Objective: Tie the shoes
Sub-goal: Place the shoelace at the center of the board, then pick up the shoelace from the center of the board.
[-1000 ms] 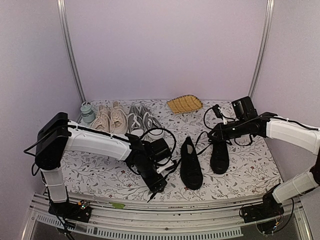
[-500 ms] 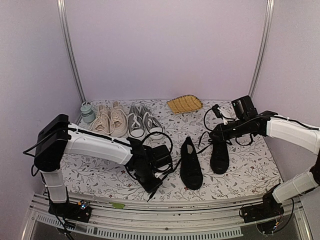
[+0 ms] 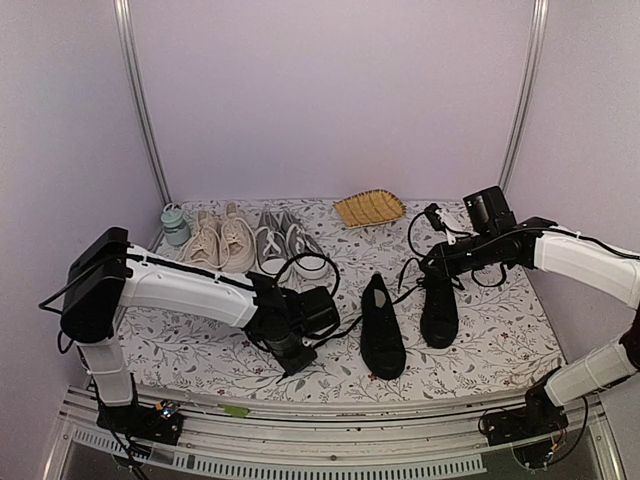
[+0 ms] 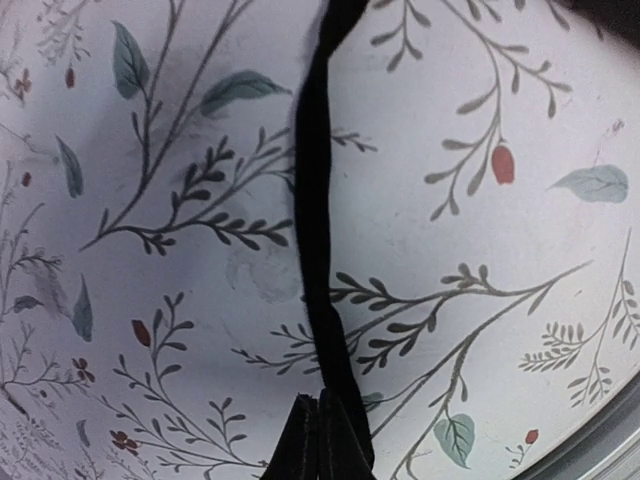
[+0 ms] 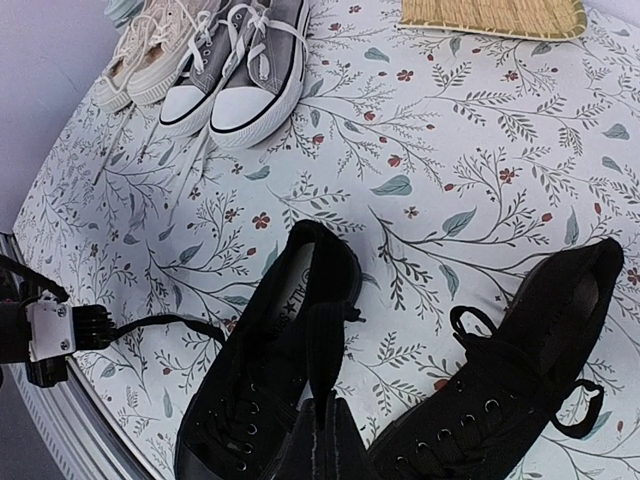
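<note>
The two black shoes stand side by side at mid table, the left shoe [image 3: 381, 326] and the right shoe [image 3: 439, 305]. My left gripper [image 3: 296, 358] is low over the table, left of the left shoe. It is shut on a flat black lace [image 4: 318, 250] that runs away across the cloth to that shoe. My right gripper [image 5: 330, 425] hangs above and between the shoes, shut on the left shoe's [image 5: 270, 360] other lace [image 5: 335, 340], pulled up taut. The right shoe [image 5: 520, 370] lies with its laces tied in a bow.
A beige pair [image 3: 222, 240] and a grey white-toed pair [image 3: 285, 245] stand at the back left beside a small green jar [image 3: 175, 224]. A woven tray [image 3: 369, 208] lies at the back centre. The table's metal front rail [image 3: 330, 415] runs close in front of my left gripper.
My left gripper has shut on the lace and drawn back to the left along the table. The right arm holds its place.
</note>
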Robot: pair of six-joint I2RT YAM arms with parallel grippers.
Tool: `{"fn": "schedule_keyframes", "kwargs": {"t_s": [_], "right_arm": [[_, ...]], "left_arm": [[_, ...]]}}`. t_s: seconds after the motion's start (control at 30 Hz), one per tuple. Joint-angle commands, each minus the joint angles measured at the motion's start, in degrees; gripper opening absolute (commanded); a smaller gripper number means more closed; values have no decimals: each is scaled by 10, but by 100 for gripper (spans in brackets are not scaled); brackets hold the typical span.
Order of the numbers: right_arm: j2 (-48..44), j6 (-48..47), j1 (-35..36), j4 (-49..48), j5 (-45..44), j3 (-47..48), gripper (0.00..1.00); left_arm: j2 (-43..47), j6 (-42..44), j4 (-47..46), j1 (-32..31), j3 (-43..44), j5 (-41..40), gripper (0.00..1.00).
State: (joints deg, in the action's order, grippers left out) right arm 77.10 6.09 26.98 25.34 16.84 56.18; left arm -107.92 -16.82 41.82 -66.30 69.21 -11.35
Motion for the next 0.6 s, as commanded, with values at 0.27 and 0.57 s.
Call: {"fn": "schedule_keyframes", "kwargs": {"t_s": [0.27, 0.57], "right_arm": [[2, 8, 0, -2, -1, 17, 0], [16, 3, -1, -8, 26, 16, 0]], "left_arm": [[43, 71, -68, 43, -9, 67, 0], [-9, 59, -73, 70, -6, 138, 42]]}}
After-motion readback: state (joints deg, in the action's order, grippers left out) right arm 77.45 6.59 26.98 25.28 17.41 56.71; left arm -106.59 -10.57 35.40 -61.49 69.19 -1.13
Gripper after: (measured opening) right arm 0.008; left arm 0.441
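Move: The lace's loose stretch lies on the table just beside the left hand's shut fingertips; the part to be straddled is some 1 cm ahead, 2 cm right and 2 cm below. The left black shoe sits about 20 cm to this hand's right and 10 cm farther out, the right black shoe roughly 31 cm right and 16 cm out. From the right hand that part of the lace is about 29 cm left, 12 cm back and 16 cm lower. The loose lace is approached afresh: the left hand rises about 4 cm while going forward 3 cm, then turns back and sinks some 3 cm over the lace, edging right throughout. Its fingertips lean roughly 10 degrees rightward and its shut fingers open nearly halfway on the descent, one either side of the strip. The right hand stays put, keeping its pinch on a lace end. ##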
